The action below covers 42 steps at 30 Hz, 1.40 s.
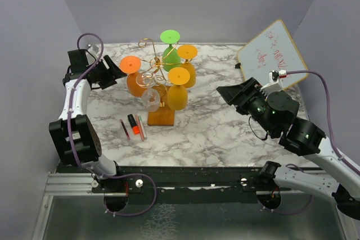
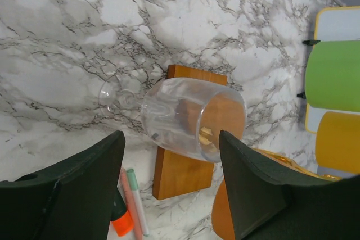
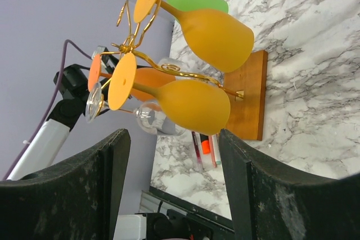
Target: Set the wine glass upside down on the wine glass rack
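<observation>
The wine glass rack (image 1: 151,63) of gold wire stands mid-table on its wooden base (image 1: 161,117). A clear wine glass (image 1: 151,98) hangs bowl-down from a curled arm at the rack's front, with its foot caught in the wire (image 3: 94,102). In the left wrist view its bowl (image 2: 191,119) lies just beyond my fingertips, over the base (image 2: 183,172). My left gripper (image 1: 115,74) is left of the rack, open, and holds nothing. My right gripper (image 1: 225,93) is open to the rack's right, well apart from it. Its fingers (image 3: 115,161) frame the rack.
An orange glass (image 1: 134,80), a green one (image 1: 170,51) and two yellow ones (image 1: 178,91) (image 1: 188,66) also hang from the rack. Pens and an orange highlighter (image 1: 133,125) lie left of the base. A whiteboard (image 1: 271,54) leans at the back right.
</observation>
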{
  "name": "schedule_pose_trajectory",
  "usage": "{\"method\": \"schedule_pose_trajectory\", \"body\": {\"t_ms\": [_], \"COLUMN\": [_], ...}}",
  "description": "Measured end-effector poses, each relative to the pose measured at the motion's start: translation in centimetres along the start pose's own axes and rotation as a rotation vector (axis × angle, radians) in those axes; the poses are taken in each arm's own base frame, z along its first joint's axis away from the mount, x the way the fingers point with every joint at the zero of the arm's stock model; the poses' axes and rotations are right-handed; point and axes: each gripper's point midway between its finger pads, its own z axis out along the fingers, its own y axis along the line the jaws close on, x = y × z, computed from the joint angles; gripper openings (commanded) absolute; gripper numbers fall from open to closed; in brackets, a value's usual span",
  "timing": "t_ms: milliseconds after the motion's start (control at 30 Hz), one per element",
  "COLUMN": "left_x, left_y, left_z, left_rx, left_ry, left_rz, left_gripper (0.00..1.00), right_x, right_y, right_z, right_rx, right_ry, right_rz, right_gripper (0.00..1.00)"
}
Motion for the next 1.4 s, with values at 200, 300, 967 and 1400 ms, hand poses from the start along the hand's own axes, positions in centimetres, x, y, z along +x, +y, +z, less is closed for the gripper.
{"method": "schedule_pose_trajectory", "body": {"t_ms": [200,300,967,1400], "left_x": [1.0,1.3,1.8,1.7], "left_y": [1.0,0.9,0.6,3.5], "left_z": [1.3,1.7,4.0,2.6], "left_rx": [-0.011,-0.012,-0.160,-0.348], "left_ry": [0.045,0.057,0.088,0.092], "left_rz": [-0.038,-0.044,0.067,0.078], "left_gripper": [0.59,0.56,0.25,0.00], "right_x": [0.2,0.2,0.3,0.8], "right_y": [-0.1,-0.1,-0.7,-1.4], "right_z": [0.1,0.2,-0.3,-0.4], "right_rx": [0.005,0.006,0.009,0.022], "right_ry": [0.003,0.004,0.004,0.011], "right_rz": [0.006,0.005,0.036,0.054], "right_gripper": [0.68,0.68,0.67,0.67]}}
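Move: Just right of the left hand stands the upright clear wine glass, its middle roughly 3 cm right, 1 cm ahead and 12 cm below. The hanging orange glass is about level with that hand, some 6 cm right and 5 cm back; the rack's wooden base lies about 16 cm right, 9 cm back and 19 cm below. From the right hand the clear glass is around 37 cm left, 17 cm ahead and 28 cm below. Sinking about 4.5 cm to the upright clear glass's rim, the left hand first eases some 2.5 cm right with fingers half open, then comes back left while they shut almost fully. The fingertips pinch the rim's left edge, one inside the bowl and one outside, as the wrist rolls its left side up about 15 degrees and tips down. ##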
